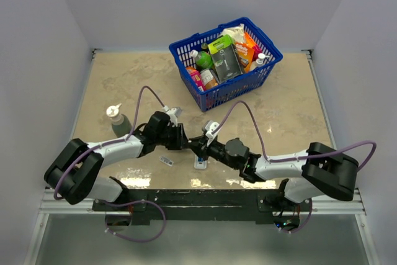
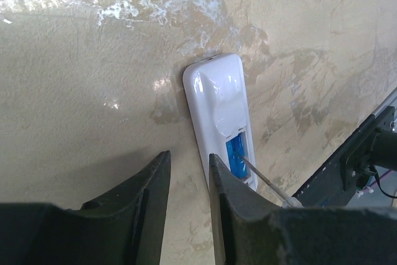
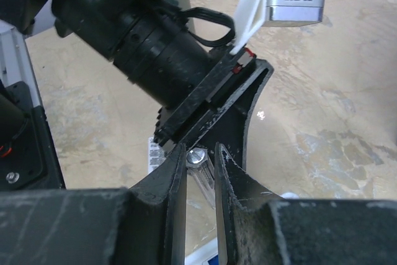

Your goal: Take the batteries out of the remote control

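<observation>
The white remote control (image 2: 217, 91) lies flat on the table, its recess face up with a blue battery (image 2: 236, 155) inside. A screwdriver's thin shaft (image 2: 260, 178) points into that recess. My right gripper (image 3: 200, 150) is shut on the screwdriver's clear handle (image 3: 203, 175). My left gripper (image 2: 189, 156) hovers just left of the remote, slightly open with only bare table between its fingers. From above, both grippers (image 1: 185, 138) (image 1: 200, 147) meet over the remote (image 1: 200, 164). A flat white cover with dark print lies loose on the table to its left.
A blue basket (image 1: 270, 66) full of groceries stands at the back, right of centre. A spray-top bottle (image 1: 118, 121) stands behind my left arm. The table's black front rail (image 1: 198, 197) runs close below the remote.
</observation>
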Robot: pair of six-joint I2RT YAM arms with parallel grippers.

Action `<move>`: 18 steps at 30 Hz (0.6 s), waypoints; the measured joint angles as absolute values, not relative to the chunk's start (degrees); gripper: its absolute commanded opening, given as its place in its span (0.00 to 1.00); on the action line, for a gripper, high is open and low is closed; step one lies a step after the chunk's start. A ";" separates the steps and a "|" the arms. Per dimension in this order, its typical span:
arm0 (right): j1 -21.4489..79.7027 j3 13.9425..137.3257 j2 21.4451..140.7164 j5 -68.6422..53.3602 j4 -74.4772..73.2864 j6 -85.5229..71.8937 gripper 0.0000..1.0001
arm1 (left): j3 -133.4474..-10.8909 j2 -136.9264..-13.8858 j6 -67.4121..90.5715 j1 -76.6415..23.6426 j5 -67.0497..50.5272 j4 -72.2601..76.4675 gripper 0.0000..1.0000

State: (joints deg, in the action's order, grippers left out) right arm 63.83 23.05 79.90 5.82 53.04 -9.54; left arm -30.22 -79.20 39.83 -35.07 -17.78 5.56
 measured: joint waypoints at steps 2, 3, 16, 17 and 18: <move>64.58 22.44 79.92 5.80 54.04 -8.78 0.09 | -30.28 -79.20 39.83 -34.83 -17.78 5.41 0.36; 64.86 22.20 79.92 5.78 54.46 -8.43 0.09 | -30.28 -79.20 39.86 -34.74 -17.78 5.39 0.36; 65.89 12.21 66.48 12.34 53.84 -13.54 0.20 | -30.30 -79.02 39.75 -34.06 -18.06 4.84 0.37; 65.91 11.51 64.60 13.02 52.38 -14.24 0.21 | -30.30 -79.00 39.66 -34.06 -18.13 4.82 0.37; 65.91 11.14 63.31 13.58 51.16 -14.66 0.22 | -30.30 -78.96 39.57 -34.06 -18.24 4.80 0.37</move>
State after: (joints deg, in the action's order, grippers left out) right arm 65.91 11.14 63.31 13.58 51.16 -14.66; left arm -30.30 -78.96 39.57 -34.06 -18.24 4.80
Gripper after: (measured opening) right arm 0.204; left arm 0.364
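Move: Below the right hand, which already grips the screwdriver, the remote's battery compartment lies about 11 cm down, some 3 cm back and 3 cm to the right. The left gripper's fingertips are some 3 cm to the right hand's left, level with it fore and aft and about 9 cm lower. The battery cover is on the table, roughly 10 cm left and 5 cm back. From the left hand the compartment lies about 5 cm right, 4 cm back and 5 cm below. Swinging away from the left gripper, the right hand first draws back a good 1 cm, then sweeps about 5.5 cm to the right across the remote, at nearly the same height and turning slightly clockwise. The closed fingers keep the screwdriver, whose tip still points into the battery compartment as the handle comes over to the right. ##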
